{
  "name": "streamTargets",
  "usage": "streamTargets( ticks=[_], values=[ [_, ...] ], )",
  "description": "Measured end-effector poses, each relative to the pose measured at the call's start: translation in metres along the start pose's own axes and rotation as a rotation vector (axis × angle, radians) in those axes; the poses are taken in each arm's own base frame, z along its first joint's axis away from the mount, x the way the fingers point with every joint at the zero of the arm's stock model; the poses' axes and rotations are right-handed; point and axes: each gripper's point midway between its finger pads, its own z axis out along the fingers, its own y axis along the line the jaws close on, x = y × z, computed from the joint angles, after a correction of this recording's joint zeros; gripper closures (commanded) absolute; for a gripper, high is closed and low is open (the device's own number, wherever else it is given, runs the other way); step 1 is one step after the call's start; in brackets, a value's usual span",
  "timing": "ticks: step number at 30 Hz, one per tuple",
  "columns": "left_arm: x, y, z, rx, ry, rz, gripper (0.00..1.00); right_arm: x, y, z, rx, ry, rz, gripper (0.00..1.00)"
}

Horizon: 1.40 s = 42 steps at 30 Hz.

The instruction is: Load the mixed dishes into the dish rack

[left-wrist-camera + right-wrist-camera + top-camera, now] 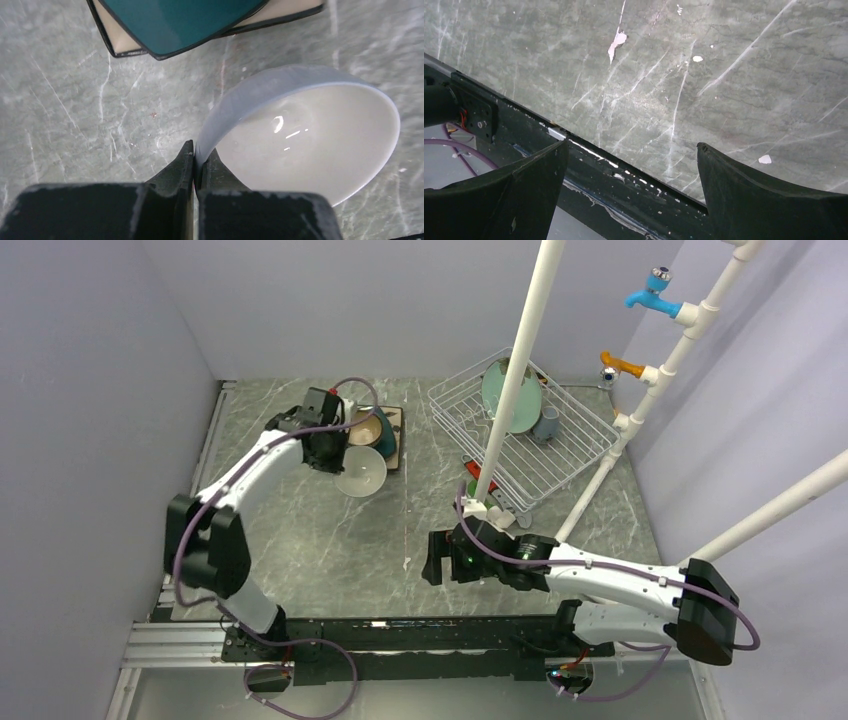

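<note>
My left gripper (pixel 338 455) is shut on the rim of the white bowl (pixel 362 472), one finger inside and one outside. The left wrist view shows this grip (pixel 197 162), with the bowl (pixel 310 135) tilted over the table. Just behind it the teal square plate (pixel 185 20) lies on the cream square plate (pixel 112 37). A brown bowl (pixel 365 430) seems to sit on that stack (pixel 390 432). The dish rack (pixel 560 455) at the back right holds the mint-green plate (pixel 525 400) on edge and the grey mug (pixel 546 423). My right gripper (pixel 433 558) is open and empty near the table's front edge (pixel 631 150).
A white pipe post (pixel 515 380) stands in front of the rack, on a foot at its near corner. Small red and green items (pixel 478 490) lie by that foot. More pipes with a blue tap (pixel 650 295) and an orange tap (pixel 625 365) run along the right. A black rail (pixel 589 165) edges the table front.
</note>
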Motion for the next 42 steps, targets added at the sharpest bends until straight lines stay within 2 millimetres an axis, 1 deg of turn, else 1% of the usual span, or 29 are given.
streamTargets(
  ticks=[2,4,7,8,10,13,15,16,19,22,23,25,26,28,32,34,39,42],
  values=[
    [-0.008,-0.005,-0.017,0.032,-0.084,0.008,1.0,-0.001,0.0,0.001,0.005,-0.002,-0.002,0.0],
    [-0.016,-0.015,-0.039,0.097,-0.194,0.02,1.0,-0.001,0.0,0.002,0.007,0.0,-0.003,0.0],
    [-0.025,-0.042,-0.074,0.26,-0.35,0.056,1.0,-0.004,0.006,0.0,-0.02,-0.012,-0.009,0.0],
    [-0.026,-0.05,-0.081,0.306,-0.382,0.067,1.0,-0.007,0.012,-0.002,-0.054,-0.024,-0.012,0.0],
    [-0.03,-0.074,-0.1,0.454,-0.468,0.107,1.0,-0.016,0.028,-0.011,-0.149,-0.069,-0.019,0.0],
    [-0.027,-0.104,-0.123,0.633,-0.539,0.167,1.0,-0.038,0.06,-0.037,-0.347,-0.19,-0.041,0.0],
    [-0.023,-0.117,-0.134,0.714,-0.573,0.201,1.0,-0.057,0.081,-0.061,-0.469,-0.292,-0.076,0.0],
    [-0.021,-0.123,-0.139,0.748,-0.59,0.219,1.0,-0.064,0.089,-0.069,-0.505,-0.324,-0.092,0.0],
    [-0.013,-0.135,-0.156,0.816,-0.641,0.274,1.0,-0.089,0.112,-0.088,-0.545,-0.396,-0.173,0.0],
    [-0.01,-0.145,-0.174,0.866,-0.689,0.322,1.0,-0.122,0.139,-0.105,-0.544,-0.458,-0.235,0.0],
    [-0.013,-0.146,-0.181,0.876,-0.718,0.335,1.0,-0.13,0.141,-0.109,-0.517,-0.465,-0.242,0.0],
    [-0.019,-0.145,-0.188,0.877,-0.761,0.345,1.0,-0.144,0.142,-0.114,-0.473,-0.494,-0.242,0.0],
    [-0.02,-0.146,-0.19,0.88,-0.769,0.35,1.0,-0.15,0.14,-0.115,-0.445,-0.51,-0.24,0.0],
    [-0.02,-0.147,-0.191,0.885,-0.774,0.355,1.0,-0.156,0.134,-0.115,-0.401,-0.527,-0.241,0.0],
    [-0.018,-0.149,-0.192,0.895,-0.769,0.361,1.0,-0.158,0.12,-0.11,-0.336,-0.528,-0.237,0.0],
    [-0.018,-0.15,-0.192,0.897,-0.769,0.364,1.0,-0.158,0.116,-0.109,-0.327,-0.525,-0.232,0.0],
    [-0.017,-0.152,-0.192,0.907,-0.765,0.367,1.0,-0.157,0.116,-0.11,-0.349,-0.512,-0.225,0.0],
    [-0.016,-0.154,-0.19,0.91,-0.755,0.368,1.0,-0.156,0.117,-0.106,-0.364,-0.488,-0.22,0.01]
  ],
)
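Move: The white bowl hangs mouth up from the left fingers, its middle about 5 cm right of them and a couple below; the wide-open right gripper waits some 22 cm back and 21 cm to the left hand's right, 3 cm lower. The patterned bowl stands about 15 cm ahead of the left hand, 5 cm right, 8 cm below. From the right hand, the white bowl is roughly 21 cm ahead, 16 cm left, 1 cm higher; the green tap lies 22 cm ahead, 6 cm right, 10 cm below. The white bowl, still pinched by its rim, is swept up some 18 cm, right about 13 cm and back 11 cm to meet the right hand, the left wrist swinging its fingers from downward to nearly level, pointing right; then it is held there. The right hand rises about 21 cm, with a little forward and left, tilting its tips up about 35 degrees and bringing its open fingers astride the bowl's free side without closing. ##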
